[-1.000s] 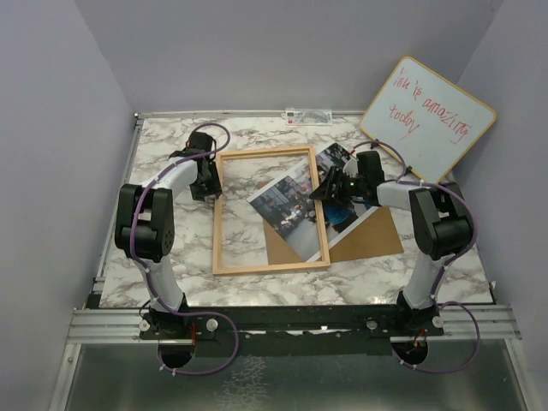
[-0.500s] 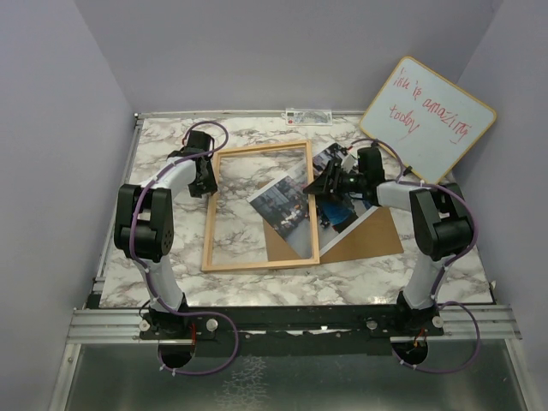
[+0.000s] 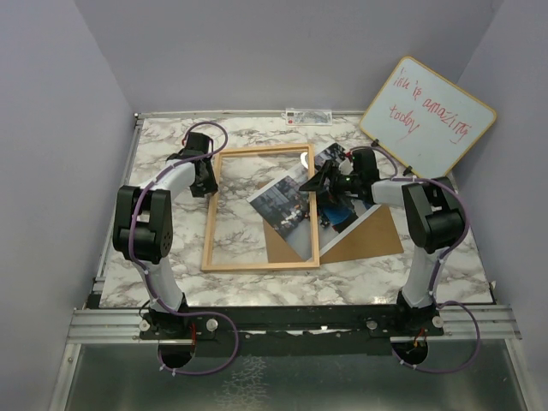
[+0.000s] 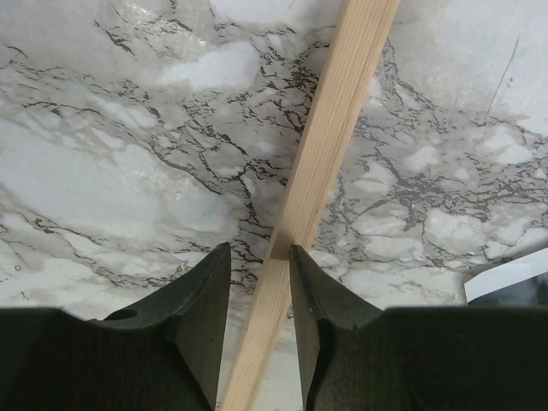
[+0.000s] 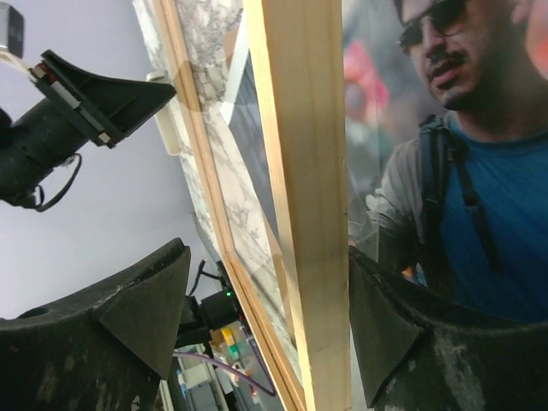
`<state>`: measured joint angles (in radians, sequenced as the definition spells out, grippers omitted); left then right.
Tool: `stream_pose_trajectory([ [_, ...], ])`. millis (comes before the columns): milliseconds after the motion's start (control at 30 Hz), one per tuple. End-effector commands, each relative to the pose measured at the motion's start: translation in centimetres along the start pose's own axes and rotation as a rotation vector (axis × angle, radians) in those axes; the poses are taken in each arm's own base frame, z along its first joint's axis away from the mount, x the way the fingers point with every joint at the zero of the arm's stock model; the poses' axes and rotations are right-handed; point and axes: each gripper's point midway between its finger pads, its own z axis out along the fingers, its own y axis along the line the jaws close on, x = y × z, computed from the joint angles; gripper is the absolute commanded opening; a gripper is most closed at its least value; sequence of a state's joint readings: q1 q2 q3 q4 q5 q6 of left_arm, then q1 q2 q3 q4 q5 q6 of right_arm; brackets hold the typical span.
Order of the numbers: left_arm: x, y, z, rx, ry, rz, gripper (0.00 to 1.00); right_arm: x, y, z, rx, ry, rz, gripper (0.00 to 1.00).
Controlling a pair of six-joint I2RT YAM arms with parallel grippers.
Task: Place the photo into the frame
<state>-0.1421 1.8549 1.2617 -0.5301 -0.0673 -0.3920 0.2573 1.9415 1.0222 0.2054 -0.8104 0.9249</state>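
The frame of light wood lies mid-table with its right rail raised. Part of the photo shows through the pane, and the rest sticks out to the right. My left gripper is at the left rail. In the left wrist view its narrow jaws straddle that rail; the right finger touches the rail and marble shows beside the left finger. My right gripper is at the raised right rail. In the right wrist view it stands wide open around the rail, next to the photo.
A plain brown backing board lies under the photo's right part. A whiteboard with red writing leans at the back right. A small white label strip sits at the table's back edge. Walls close in on both sides.
The frame has slid left and its right rail has come up off the table. My right gripper has moved a little to the left and up.
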Motion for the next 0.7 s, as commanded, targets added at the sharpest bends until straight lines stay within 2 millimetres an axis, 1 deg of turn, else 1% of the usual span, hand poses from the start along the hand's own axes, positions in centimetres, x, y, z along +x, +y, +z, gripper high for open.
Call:
stream_pose_trajectory([
  [0,9.1,-2.2,2.9,0.106,0.305,-0.016,0.37,0.6,5.6,0.5,-0.203,0.083,-0.089,0.75],
  [100,9.1,-2.2,2.9,0.106,0.304,-0.018,0.37,0.8,7.1,0.0,-0.287,0.082,-0.138,0.75],
  [233,8.9,-2.2,2.8,0.105,0.297,-0.024,0.36,1.1,8.9,-0.9,-0.378,0.085,-0.185,0.68],
  [367,8.8,-2.1,2.9,0.096,0.290,-0.025,0.36,1.5,9.7,-1.3,-0.429,0.097,-0.194,0.51],
  [500,8.8,-1.9,2.9,0.088,0.288,-0.026,0.35,1.8,10.3,-1.9,-0.466,0.092,-0.190,0.38],
  [567,8.9,-2.0,3.0,0.090,0.289,-0.023,0.35,1.9,10.4,-2.0,-0.474,0.086,-0.185,0.35],
  [667,9.0,-1.9,3.0,0.089,0.288,-0.021,0.35,1.9,10.5,-2.3,-0.491,0.071,-0.171,0.35],
])
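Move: The wooden frame's right rail lies across the open right fingers, its middle about 5 cm back of that hand and level with it. The photo's middle is roughly 5 cm back, 3 cm right and 5 cm below the right hand; the brown board's is some 11 cm back, 6 cm right and 5 cm below. The left hand already holds the left rail, whose middle is 6 cm back; from that hand the right rail's middle is 5 cm back, 25 cm right. The frame's right rail is lifted by the right hand, which rises about 9 cm while easing 3 cm left and rolling its left side up some 20 degrees; the fingers, at first open around the rail, close on it on the way. The left hand keeps its pinch on the left rail, sliding low over the table about 3 cm right and a little forward, with a slight roll. ##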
